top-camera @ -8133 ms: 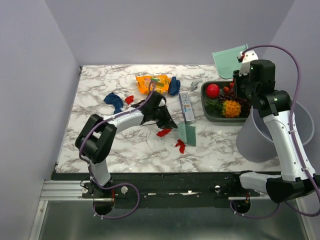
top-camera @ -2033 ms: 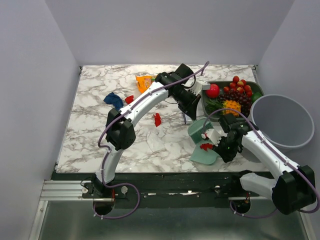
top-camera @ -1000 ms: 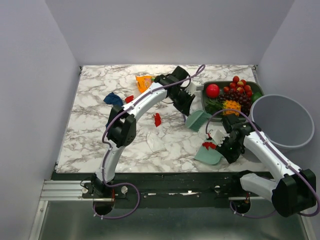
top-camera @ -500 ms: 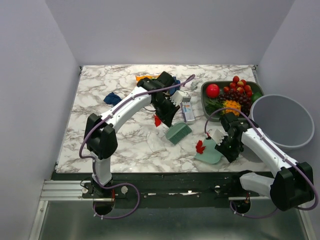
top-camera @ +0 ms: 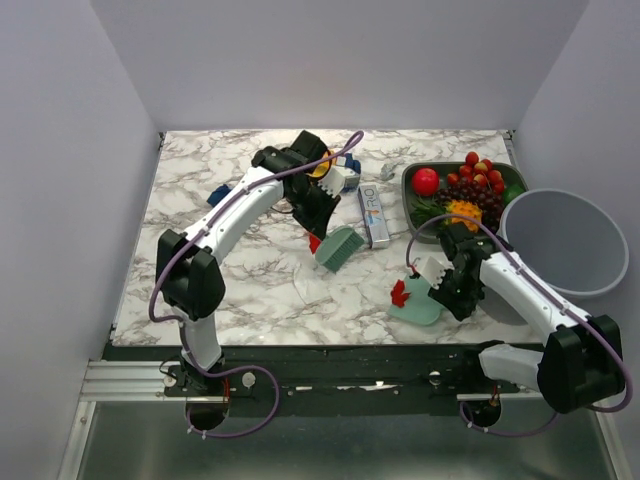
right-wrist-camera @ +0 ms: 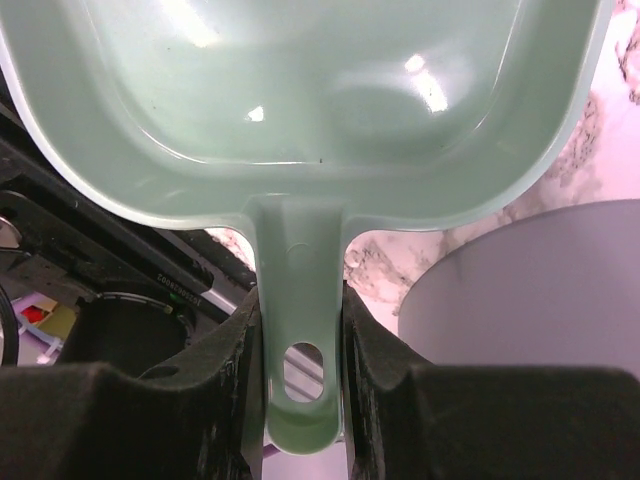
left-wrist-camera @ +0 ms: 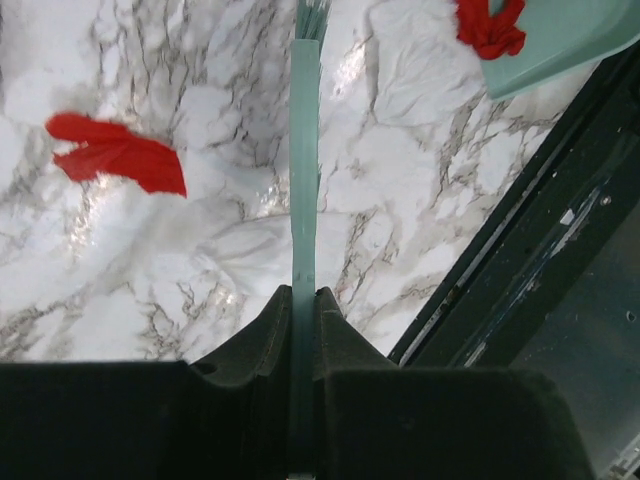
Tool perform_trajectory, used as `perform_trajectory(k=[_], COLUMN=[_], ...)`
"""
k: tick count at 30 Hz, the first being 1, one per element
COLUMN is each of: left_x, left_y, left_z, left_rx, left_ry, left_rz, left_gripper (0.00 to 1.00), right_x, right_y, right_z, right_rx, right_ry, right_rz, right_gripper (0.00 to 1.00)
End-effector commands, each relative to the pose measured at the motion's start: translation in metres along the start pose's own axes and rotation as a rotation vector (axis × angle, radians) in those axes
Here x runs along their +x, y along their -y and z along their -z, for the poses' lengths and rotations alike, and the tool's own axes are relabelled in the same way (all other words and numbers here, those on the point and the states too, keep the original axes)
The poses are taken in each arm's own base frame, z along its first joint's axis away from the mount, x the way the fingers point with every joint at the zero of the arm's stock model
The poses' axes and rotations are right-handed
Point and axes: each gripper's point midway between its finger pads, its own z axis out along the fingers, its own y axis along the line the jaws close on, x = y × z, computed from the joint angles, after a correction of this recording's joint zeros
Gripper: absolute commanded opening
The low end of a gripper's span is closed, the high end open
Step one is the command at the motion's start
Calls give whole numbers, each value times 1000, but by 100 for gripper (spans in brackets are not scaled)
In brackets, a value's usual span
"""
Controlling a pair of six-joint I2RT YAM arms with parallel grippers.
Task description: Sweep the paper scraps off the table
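My left gripper (top-camera: 318, 218) is shut on the thin handle of a green brush (top-camera: 338, 248), whose bristles are held above the table (top-camera: 250, 290) near its middle. A red paper scrap (top-camera: 314, 243) lies just left of the brush; the left wrist view shows that scrap (left-wrist-camera: 120, 160) left of the brush handle (left-wrist-camera: 303, 190). Another red scrap (top-camera: 399, 294) sits at the lip of the green dustpan (top-camera: 420, 307). My right gripper (top-camera: 452, 287) is shut on the dustpan handle (right-wrist-camera: 297, 340). A dark blue scrap (top-camera: 216, 196) shows at the far left, partly behind my left arm.
A grey bin (top-camera: 565, 240) stands at the right edge. A dark tray (top-camera: 412, 210) of fruit sits at the back right, a small box (top-camera: 372, 213) to its left. An orange snack bag (top-camera: 322, 170) is mostly hidden by my left wrist.
My left arm has swung the brush leftwards, from beside the dustpan to the middle of the table. The right arm has lowered the dustpan from the back right to the front right.
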Motion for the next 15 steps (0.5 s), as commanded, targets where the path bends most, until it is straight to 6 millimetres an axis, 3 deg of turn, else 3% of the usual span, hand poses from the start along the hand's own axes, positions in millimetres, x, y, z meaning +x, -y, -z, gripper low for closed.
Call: perform_trajectory(k=[1,7,14,15], left_x=[24,30,-13,-16], left_y=[-4,-5,19,31], left_z=[-11,-43,-69,-77], left_rx=[-8,74,190,221], left_ry=[-65,-131,-90,-99], left_rz=[97,173,121,96], left_gripper=[0,0,0,0], right_x=[-3,-21,-38,-43], right_y=[11,17,10,9], right_z=[-6,-5,-10,-10], right_rx=[14,-3,-33,-36], right_ry=[-14,17,25,36], right_rz=[58,93,146,154], right_gripper=[1,1,1,1])
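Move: The left gripper holds the brush. The white scrap to be swept lies some 15 cm to its right, 5 cm nearer the base and about 15 cm below it; the dustpan's middle is about 23 cm right and 9 cm back, and the loose red scrap about 5 cm ahead and 1 cm left. From the right gripper, which holds the dustpan, the white scrap is about 17 cm left and 7 cm ahead, the pan's middle 9 cm left and 4 cm ahead. Lower the left gripper about 6 cm, first easing slightly left, then swinging some 4 cm right to bring the brush down beside the white scrap, its head tipping back towards the base by roughly 15 degrees. Meanwhile slide the right gripper and dustpan about 2 cm forward and a little left towards that scrap, turning slightly counter-clockwise. Keep both grips. ##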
